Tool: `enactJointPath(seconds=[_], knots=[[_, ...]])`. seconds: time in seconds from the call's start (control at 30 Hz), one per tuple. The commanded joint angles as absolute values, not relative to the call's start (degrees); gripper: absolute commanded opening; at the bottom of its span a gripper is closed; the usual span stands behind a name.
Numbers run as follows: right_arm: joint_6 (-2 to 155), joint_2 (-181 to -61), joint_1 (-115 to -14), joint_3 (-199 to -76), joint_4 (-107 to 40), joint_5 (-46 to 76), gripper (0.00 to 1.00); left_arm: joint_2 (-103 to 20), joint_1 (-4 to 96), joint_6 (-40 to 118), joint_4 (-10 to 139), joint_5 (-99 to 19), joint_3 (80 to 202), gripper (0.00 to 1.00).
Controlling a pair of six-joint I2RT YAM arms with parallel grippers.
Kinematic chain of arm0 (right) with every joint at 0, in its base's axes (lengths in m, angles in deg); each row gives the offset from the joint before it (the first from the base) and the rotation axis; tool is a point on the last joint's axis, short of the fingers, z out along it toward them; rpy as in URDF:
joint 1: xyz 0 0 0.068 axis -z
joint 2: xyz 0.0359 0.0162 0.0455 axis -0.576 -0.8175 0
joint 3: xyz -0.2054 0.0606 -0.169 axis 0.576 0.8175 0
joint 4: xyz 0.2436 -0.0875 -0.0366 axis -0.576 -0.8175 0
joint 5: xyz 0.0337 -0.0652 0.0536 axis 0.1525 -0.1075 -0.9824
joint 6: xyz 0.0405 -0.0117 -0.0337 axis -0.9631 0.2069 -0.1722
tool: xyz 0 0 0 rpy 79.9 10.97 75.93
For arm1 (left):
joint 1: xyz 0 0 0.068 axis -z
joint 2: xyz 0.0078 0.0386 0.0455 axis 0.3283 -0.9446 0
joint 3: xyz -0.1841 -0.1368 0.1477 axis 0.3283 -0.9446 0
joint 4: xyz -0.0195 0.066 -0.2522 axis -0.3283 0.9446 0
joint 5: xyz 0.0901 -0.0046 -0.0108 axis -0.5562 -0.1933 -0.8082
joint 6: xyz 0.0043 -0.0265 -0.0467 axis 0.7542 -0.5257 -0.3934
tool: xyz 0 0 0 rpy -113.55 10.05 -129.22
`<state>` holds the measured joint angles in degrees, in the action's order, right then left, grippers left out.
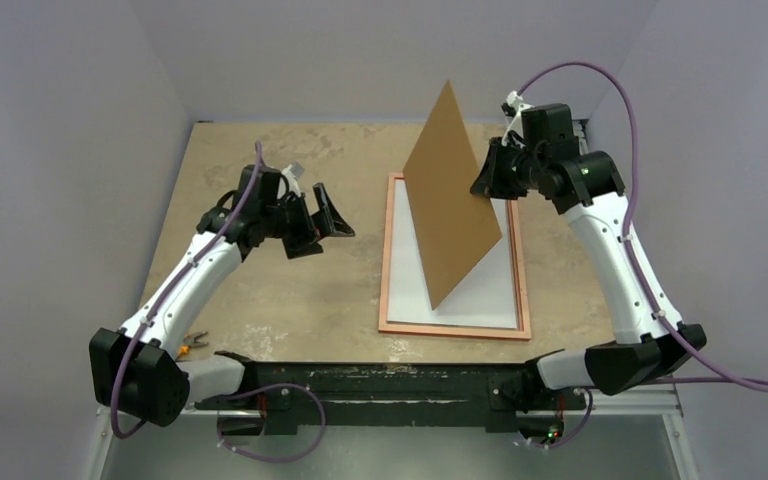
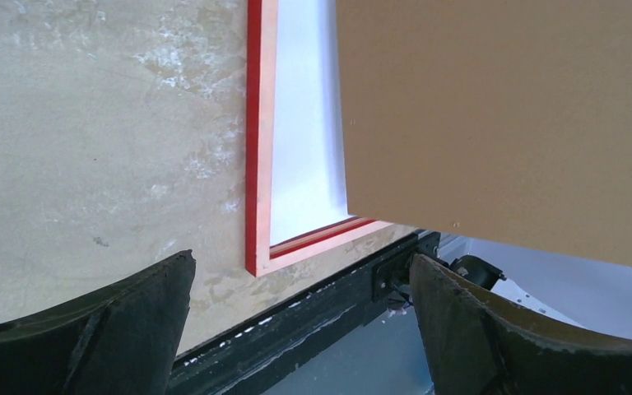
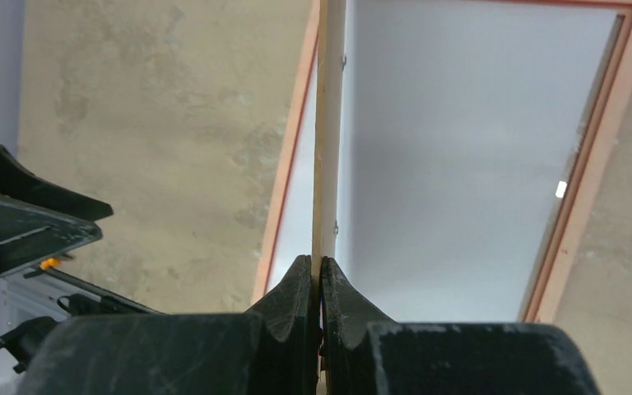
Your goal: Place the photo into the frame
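Observation:
The frame [image 1: 388, 250] lies flat at the table's middle right, copper-brown back up; its red edge [image 2: 253, 164] shows in the left wrist view. A white sheet [image 1: 490, 290] fills it, apparently the photo face down; no print shows. A brown backing board [image 1: 450, 190] stands tilted on its lower edge over the frame's left side. My right gripper [image 1: 490, 178] is shut on the board's upper right edge, and the board's thin edge [image 3: 329, 123] runs up from the closed fingers [image 3: 300, 284]. My left gripper [image 1: 325, 225] hovers open left of the frame, holding nothing.
A small orange-handled tool [image 1: 195, 345] lies by the left arm's base. A black rail [image 1: 390, 380] runs along the table's near edge, close to the frame's near corner [image 2: 259, 263]. Grey walls enclose the left, back and right sides.

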<state>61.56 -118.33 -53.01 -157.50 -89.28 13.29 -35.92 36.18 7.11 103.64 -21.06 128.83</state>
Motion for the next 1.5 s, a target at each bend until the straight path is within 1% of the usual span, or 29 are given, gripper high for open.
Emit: enactJointPath(seconds=[0.0, 0.2, 0.37, 0.5, 0.63, 0.8, 0.87, 0.97, 1.13, 1.3, 1.47], knots=[[63.8, -118.8, -53.0, -161.9, -93.3, 13.8, 0.0, -37.1, 38.1, 5.6, 104.1, -21.5, 133.4, 1.0], [63.3, -120.0, -53.1, -162.3, -92.8, 11.2, 0.0, -38.7, 39.9, 4.2, 103.6, -21.2, 134.6, 1.0], [64.5, -120.8, -54.6, -161.5, -92.0, 8.6, 0.01, -38.2, 40.5, 1.3, 100.2, -19.3, 135.0, 1.0], [65.6, -121.4, -58.3, -162.5, -92.2, 10.3, 0.15, -37.5, 40.9, 0.1, 100.1, -20.5, 136.8, 1.0], [66.8, -123.7, -63.6, -166.2, -94.6, 14.3, 0.24, -37.2, 40.9, -0.5, 100.4, -20.8, 138.3, 1.0], [66.5, -122.8, -66.5, -165.5, -92.6, 10.8, 0.48, -35.8, 40.8, -1.0, 99.8, -20.8, 138.7, 1.0], [65.5, -121.9, -67.1, -164.0, -90.5, 7.1, 0.55, -35.3, 40.9, -2.2, 97.6, -19.7, 138.0, 1.0], [63.5, -121.8, -67.5, -162.0, -87.8, 2.1, 0.57, -34.7, 40.8, -5.6, 91.7, -17.8, 135.9, 1.0], [61.0, -120.9, -67.8, -159.0, -83.2, -3.8, 0.6, -32.3, 41.0, -9.3, 83.5, -19.1, 133.2, 1.0], [58.8, -120.4, -68.5, -156.5, -78.9, -8.8, 0.63, -32.8, 41.0, -9.5, 82.4, -19.8, 135.0, 1.0], [56.9, -119.8, -68.6, -154.2, -75.6, -11.5, 0.64, -37.7, 41.8, -7.2, 83.3, -19.3, 136.4, 1.0]])
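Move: The right hand holds the brown board by its high long edge, with the board standing steeply on its low edge in the frame. The board's middle is about 12 cm below this hand, 5 cm to its left and 3 cm ahead. The frame's middle lies nearly straight below, some 25 cm down and 1 cm left. From the open left hand, the board's middle is roughly 23 cm right, 8 cm ahead and about level; the frame's middle is 26 cm right, 5 cm ahead and 14 cm down. The right hand keeps its pinch on the board's high edge at first, then lets go, opening to about two thirds while it sweeps some 14 cm left and 7 cm back towards the left hand, turning about 30 degrees counter-clockwise. The wide-open left hand edges right, then rises about 10 cm, its fingers tilting up towards level, to bring them astride the board's high edge. ##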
